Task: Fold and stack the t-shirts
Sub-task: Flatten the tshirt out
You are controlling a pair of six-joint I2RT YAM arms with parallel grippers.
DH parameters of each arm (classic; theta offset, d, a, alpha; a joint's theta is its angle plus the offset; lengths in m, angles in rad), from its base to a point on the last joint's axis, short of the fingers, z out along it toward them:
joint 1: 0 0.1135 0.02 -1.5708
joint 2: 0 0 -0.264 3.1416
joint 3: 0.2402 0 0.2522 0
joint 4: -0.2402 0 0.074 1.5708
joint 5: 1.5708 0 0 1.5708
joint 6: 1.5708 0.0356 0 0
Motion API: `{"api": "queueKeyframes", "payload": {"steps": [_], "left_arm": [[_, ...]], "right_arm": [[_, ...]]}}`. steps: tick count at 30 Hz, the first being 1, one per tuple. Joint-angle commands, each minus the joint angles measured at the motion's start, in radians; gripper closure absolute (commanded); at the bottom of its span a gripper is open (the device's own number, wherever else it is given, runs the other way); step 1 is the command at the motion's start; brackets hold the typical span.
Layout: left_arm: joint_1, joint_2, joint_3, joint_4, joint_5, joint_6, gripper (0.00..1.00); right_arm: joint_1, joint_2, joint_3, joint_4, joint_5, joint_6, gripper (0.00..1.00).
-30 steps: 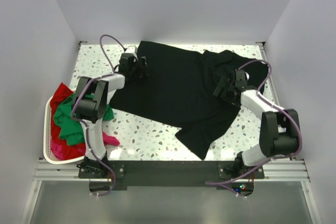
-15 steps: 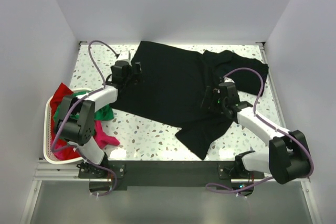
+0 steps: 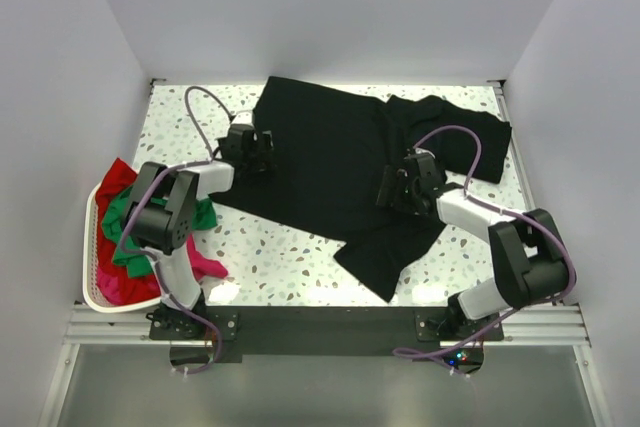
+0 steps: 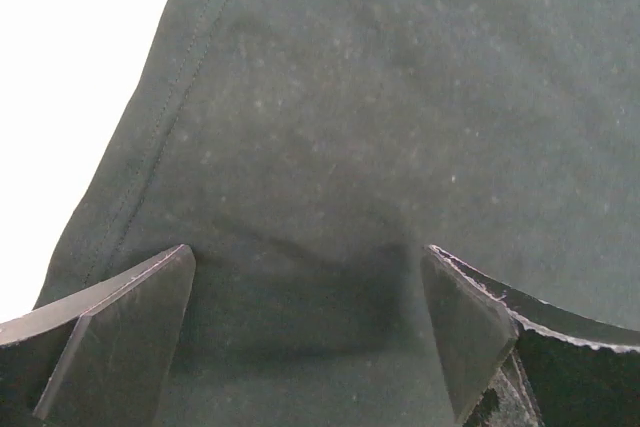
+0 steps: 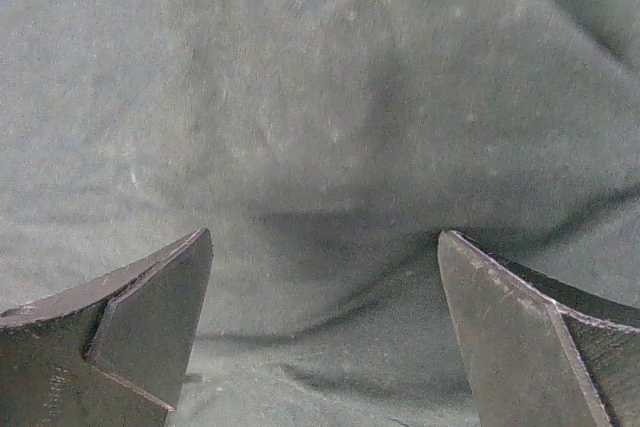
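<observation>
A black t-shirt (image 3: 340, 162) lies spread across the speckled table, one corner folded toward the front at the right. My left gripper (image 3: 262, 144) hovers over the shirt's left edge, jaws wide apart with only cloth below them (image 4: 310, 277). My right gripper (image 3: 392, 187) sits over the shirt's right middle, also open, with a shallow wrinkle in the black cloth (image 5: 330, 267) between its fingers. Green (image 3: 128, 227), red (image 3: 112, 179) and magenta (image 3: 205, 265) t-shirts are heaped in and over the basket at the left.
A white plastic basket (image 3: 92, 292) stands at the table's left front edge. Bare speckled table (image 3: 290, 257) shows in front of the black shirt. White walls close in the left, back and right. Purple cables loop above both arms.
The right gripper has moved leftward and toward the front over the shirt. The left gripper shifted slightly along the shirt's left edge. Both stay open.
</observation>
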Motion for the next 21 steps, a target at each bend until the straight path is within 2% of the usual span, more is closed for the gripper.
{"api": "queueKeyframes", "payload": {"steps": [1, 6, 16, 21], "left_arm": [[0.003, 0.063, 0.065, 0.007, -0.002, -0.018, 0.00], [0.003, 0.132, 0.137, -0.002, 0.016, -0.014, 0.00], [-0.012, 0.261, 0.306, -0.007, 0.084, 0.004, 0.00], [-0.036, 0.322, 0.401, -0.018, 0.105, 0.025, 0.00]], "right_arm": [[-0.006, 0.082, 0.063, -0.026, 0.075, -0.014, 0.01], [-0.040, 0.159, 0.112, -0.061, 0.090, -0.002, 0.01], [-0.156, 0.153, 0.146, -0.098, 0.110, -0.009, 0.01], [-0.170, 0.164, 0.178, -0.112, 0.133, -0.008, 0.01]]}}
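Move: The black t-shirt being flattened lies right under both open hands, fingertips about 1 cm above its level. From the left hand its middle is some 22 cm to the right and 5 cm back; the green cloth is roughly 24 cm left and 20 cm back. From the right hand the t-shirt's middle is about 16 cm left and 6 cm ahead, its near tail 7 cm left and 20 cm back, the folded shirt 15 cm right and 14 cm ahead. The black t-shirt is pushed outward over the table by both wide-open hands, staying low with their fingertips on the cloth. The left hand sweeps forward about 8.5 cm, veering right late on towards the far edge; the right goes forward first, then swings right, nearly 6 cm sideways and 5 cm forward in all, turning some 10 degrees clockwise. ##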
